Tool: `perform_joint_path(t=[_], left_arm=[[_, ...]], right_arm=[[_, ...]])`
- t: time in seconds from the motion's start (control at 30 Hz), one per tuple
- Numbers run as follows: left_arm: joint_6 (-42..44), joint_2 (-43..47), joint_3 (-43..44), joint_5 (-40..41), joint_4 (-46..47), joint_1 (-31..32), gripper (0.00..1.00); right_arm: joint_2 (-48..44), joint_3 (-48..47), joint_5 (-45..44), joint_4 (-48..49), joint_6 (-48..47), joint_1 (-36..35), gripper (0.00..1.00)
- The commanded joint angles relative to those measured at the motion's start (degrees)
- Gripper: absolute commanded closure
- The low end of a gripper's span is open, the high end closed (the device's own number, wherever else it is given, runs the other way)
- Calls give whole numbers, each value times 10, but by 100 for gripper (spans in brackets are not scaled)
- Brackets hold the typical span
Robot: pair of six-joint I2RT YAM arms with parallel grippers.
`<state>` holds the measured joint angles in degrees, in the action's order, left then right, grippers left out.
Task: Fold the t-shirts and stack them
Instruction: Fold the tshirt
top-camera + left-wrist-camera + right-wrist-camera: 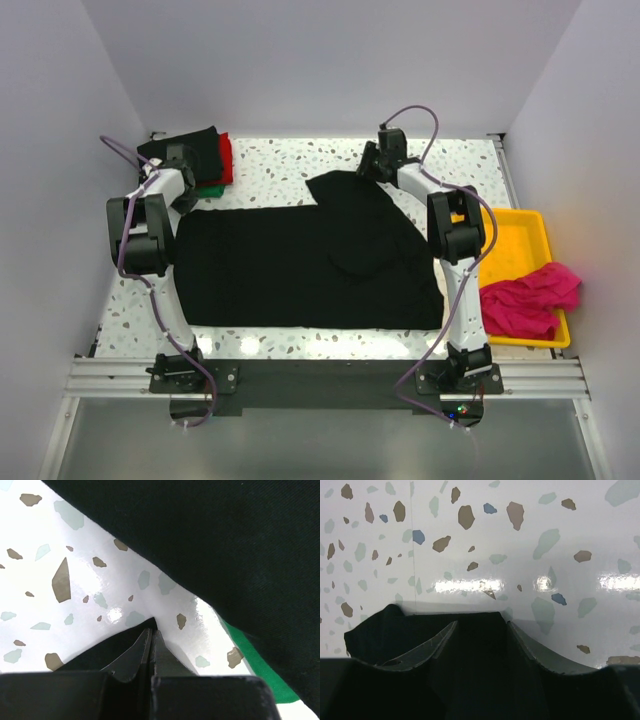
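A black t-shirt (300,265) lies spread flat across the middle of the table. My left gripper (188,203) is at its far left corner. In the left wrist view that gripper (151,630) is shut, with a point of the black cloth (100,652) pinched at its tips. My right gripper (365,172) is over the shirt's far right sleeve. Its fingers (482,623) stand apart, with a fold of black cloth (480,650) between them. Folded black (185,150), red (227,158) and green (211,190) t-shirts are stacked at the back left.
A yellow tray (520,235) stands off the table's right edge with a crumpled magenta-pink t-shirt (530,295) lying in its near half and spilling over its right side. Bare speckled tabletop (280,160) shows behind the shirt. White walls close in the back and both sides.
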<state>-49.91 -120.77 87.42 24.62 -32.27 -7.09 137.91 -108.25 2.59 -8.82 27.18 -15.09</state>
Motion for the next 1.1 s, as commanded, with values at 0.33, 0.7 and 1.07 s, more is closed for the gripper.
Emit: perform_joint_path(t=[0.33, 0.7, 1.07], left_arm=[[14, 29, -1, -11, 13, 0, 100], [34, 21, 56, -11, 22, -1, 100], [40, -3, 89, -33, 44, -5, 100]], right_arm=[[-48, 46, -5, -35, -7, -6, 88], [-57, -28, -64, -73, -12, 1, 100], [-51, -98, -70, -95, -20, 20, 100]])
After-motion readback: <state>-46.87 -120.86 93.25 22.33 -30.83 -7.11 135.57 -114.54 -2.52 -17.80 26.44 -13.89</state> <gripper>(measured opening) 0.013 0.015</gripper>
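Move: Between the right hand's half-open fingers lies the far corner of the spread black t-shirt's sleeve, with the spot to pinch about 2 cm back and 1 cm down. The sleeve's other corner is some 15 cm left of the hand and 3 cm back. Already holding the t-shirt's left corner, the left hand has the folded black shirt some 14 cm ahead and 1 cm left, with the green shirt's edge about 5 cm ahead and 6 cm right. Drawing back about 2 cm and slightly down, the right fingers close on the t-shirt's sleeve corner and pinch it shut. Then the right hand lifts it about 5 cm while drifting forward and right, away from the sleeve's other corner. The left hand waits with its corner still pinched, then rises and goes forward towards the folded black shirt, some 3.5 cm each way. ##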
